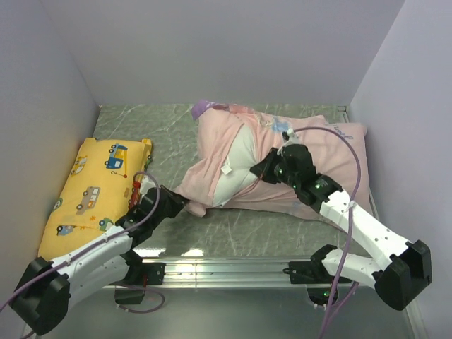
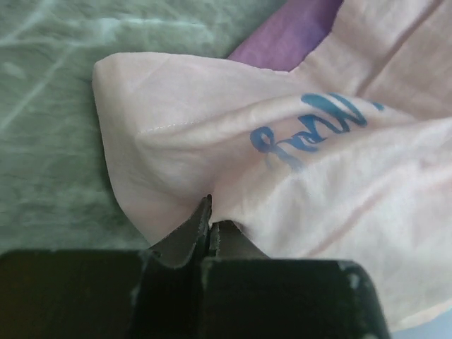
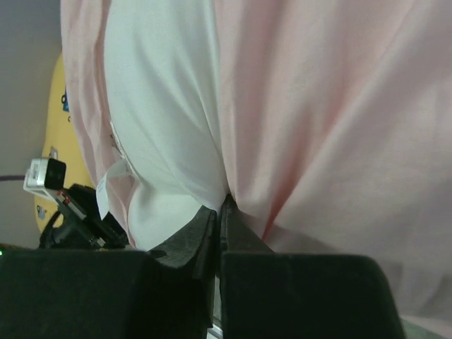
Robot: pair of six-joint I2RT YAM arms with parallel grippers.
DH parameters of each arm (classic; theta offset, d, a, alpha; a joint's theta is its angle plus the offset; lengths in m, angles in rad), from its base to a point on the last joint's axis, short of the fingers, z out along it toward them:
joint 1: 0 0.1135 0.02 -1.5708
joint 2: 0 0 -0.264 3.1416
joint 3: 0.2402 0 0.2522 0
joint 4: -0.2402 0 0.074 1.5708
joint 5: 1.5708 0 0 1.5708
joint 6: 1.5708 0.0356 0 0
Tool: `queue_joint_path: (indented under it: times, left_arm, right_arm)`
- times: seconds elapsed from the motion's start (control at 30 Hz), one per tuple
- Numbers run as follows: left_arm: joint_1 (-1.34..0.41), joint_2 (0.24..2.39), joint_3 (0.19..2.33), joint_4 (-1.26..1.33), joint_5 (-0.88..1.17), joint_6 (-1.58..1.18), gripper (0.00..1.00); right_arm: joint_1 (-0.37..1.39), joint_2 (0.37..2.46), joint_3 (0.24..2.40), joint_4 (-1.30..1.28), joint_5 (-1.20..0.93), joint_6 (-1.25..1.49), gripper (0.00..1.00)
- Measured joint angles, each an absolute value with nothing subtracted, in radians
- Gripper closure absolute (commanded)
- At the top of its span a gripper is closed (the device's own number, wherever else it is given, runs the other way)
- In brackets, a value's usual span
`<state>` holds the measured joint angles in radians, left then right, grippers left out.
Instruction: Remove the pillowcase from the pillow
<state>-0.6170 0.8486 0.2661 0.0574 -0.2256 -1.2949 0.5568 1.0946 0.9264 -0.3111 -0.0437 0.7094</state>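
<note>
The pillowcase point(image 1: 311, 152) lies inside out at centre right, pale pink, with a bit of its purple side point(image 1: 205, 108) showing at the back. The white pillow point(image 1: 240, 166) bulges out of its opening. My left gripper point(image 1: 188, 203) is shut on the near-left corner of the pillowcase point(image 2: 176, 162), its fingertips point(image 2: 205, 212) pinching the pink fabric. My right gripper point(image 1: 263, 169) is shut at the right edge of the opening. In the right wrist view its jaws meet where the pink pillowcase point(image 3: 332, 120) gathers in creases against the pillow point(image 3: 162, 106).
A yellow cushion point(image 1: 92, 191) printed with vehicles lies along the left wall, just left of my left arm. Grey walls close in the left, back and right. A metal rail point(image 1: 226, 270) runs along the near edge between the arm bases.
</note>
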Motion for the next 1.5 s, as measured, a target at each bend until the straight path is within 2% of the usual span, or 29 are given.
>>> queue_joint_path:
  times: [0.17,0.33,0.5,0.87,0.93,1.1,1.13,1.23,1.27,1.33,1.37,1.5]
  left_arm:
    - [-0.570,0.963,0.360,-0.021,-0.213,-1.232,1.00]
    - [-0.434,1.098,0.451,-0.023,-0.143,-1.185,0.99]
    - [-0.312,1.209,0.491,0.007,-0.010,-1.164,0.99]
    - [-0.283,1.335,0.545,0.102,0.136,-1.139,0.99]
    - [-0.281,1.364,0.559,0.110,0.141,-1.132,1.00]
    - [-0.294,1.367,0.577,0.089,0.069,-1.081,0.98]
    - [-0.299,1.365,0.583,0.088,0.059,-1.071,0.96]
    - [-0.303,1.350,0.586,0.099,0.051,-1.032,0.75]
    - [-0.301,1.341,0.586,0.110,0.043,-1.020,0.57]
    - [-0.299,1.309,0.586,0.115,0.024,-0.991,0.44]
    - [-0.298,1.286,0.586,0.115,0.011,-0.980,0.34]
    - [-0.298,1.168,0.613,0.065,-0.044,-0.936,0.23]
  right_arm:
    - [0.593,1.058,0.743,-0.163,-0.072,0.738,1.00]
    - [0.632,1.045,0.694,-0.097,-0.067,0.743,1.00]
    - [0.620,0.960,0.704,-0.140,-0.058,0.728,1.00]
    - [0.501,0.838,0.722,-0.272,-0.179,0.643,1.00]
    - [0.529,0.871,0.744,-0.289,-0.187,0.619,1.00]
    - [0.786,1.026,0.800,-0.282,-0.044,0.590,1.00]
    - [0.826,1.058,0.800,-0.274,-0.026,0.590,1.00]
    - [0.897,1.123,0.783,-0.245,0.009,0.591,1.00]
    - [0.901,1.124,0.768,-0.243,0.016,0.591,1.00]
    - [0.902,1.116,0.747,-0.244,0.034,0.593,1.00]
    - [0.900,1.113,0.744,-0.248,0.045,0.593,1.00]
    - [0.899,1.105,0.744,-0.248,0.089,0.592,1.00]
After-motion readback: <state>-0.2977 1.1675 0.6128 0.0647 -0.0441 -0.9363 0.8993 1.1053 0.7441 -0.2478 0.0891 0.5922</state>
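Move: The left hand has the near-left corner of the inside-out pillowcase pinched; the purple hem it heads towards lies about 28 cm ahead of it and 5 cm to its right, the bared white pillow about 11 cm ahead and 15 cm to its right, the yellow cushion about 27 cm to its left and level. The right hand, pinching where white meets pink, has the bared pillow's middle 4 cm to its left, 1 ahead and 5 below, its white label 8 cm left, 1 ahead, 8 below. The left hand, still pinching the pillowcase corner, drags it about 8 cm forward over the table with a slight swing left and a dip, eases nearly to a stop, then opens wide, lets go and lifts some 7 cm. Meanwhile the right hand keeps its shut hold at the edge between white pillow and pink cloth and works it down, then up and to the right, then sweeps it left, back and down towards the near edge of the table, ending about 8 cm back, 8 cm lower and 5 cm left, turned roughly 20 degrees, mostly counter-clockwise. ##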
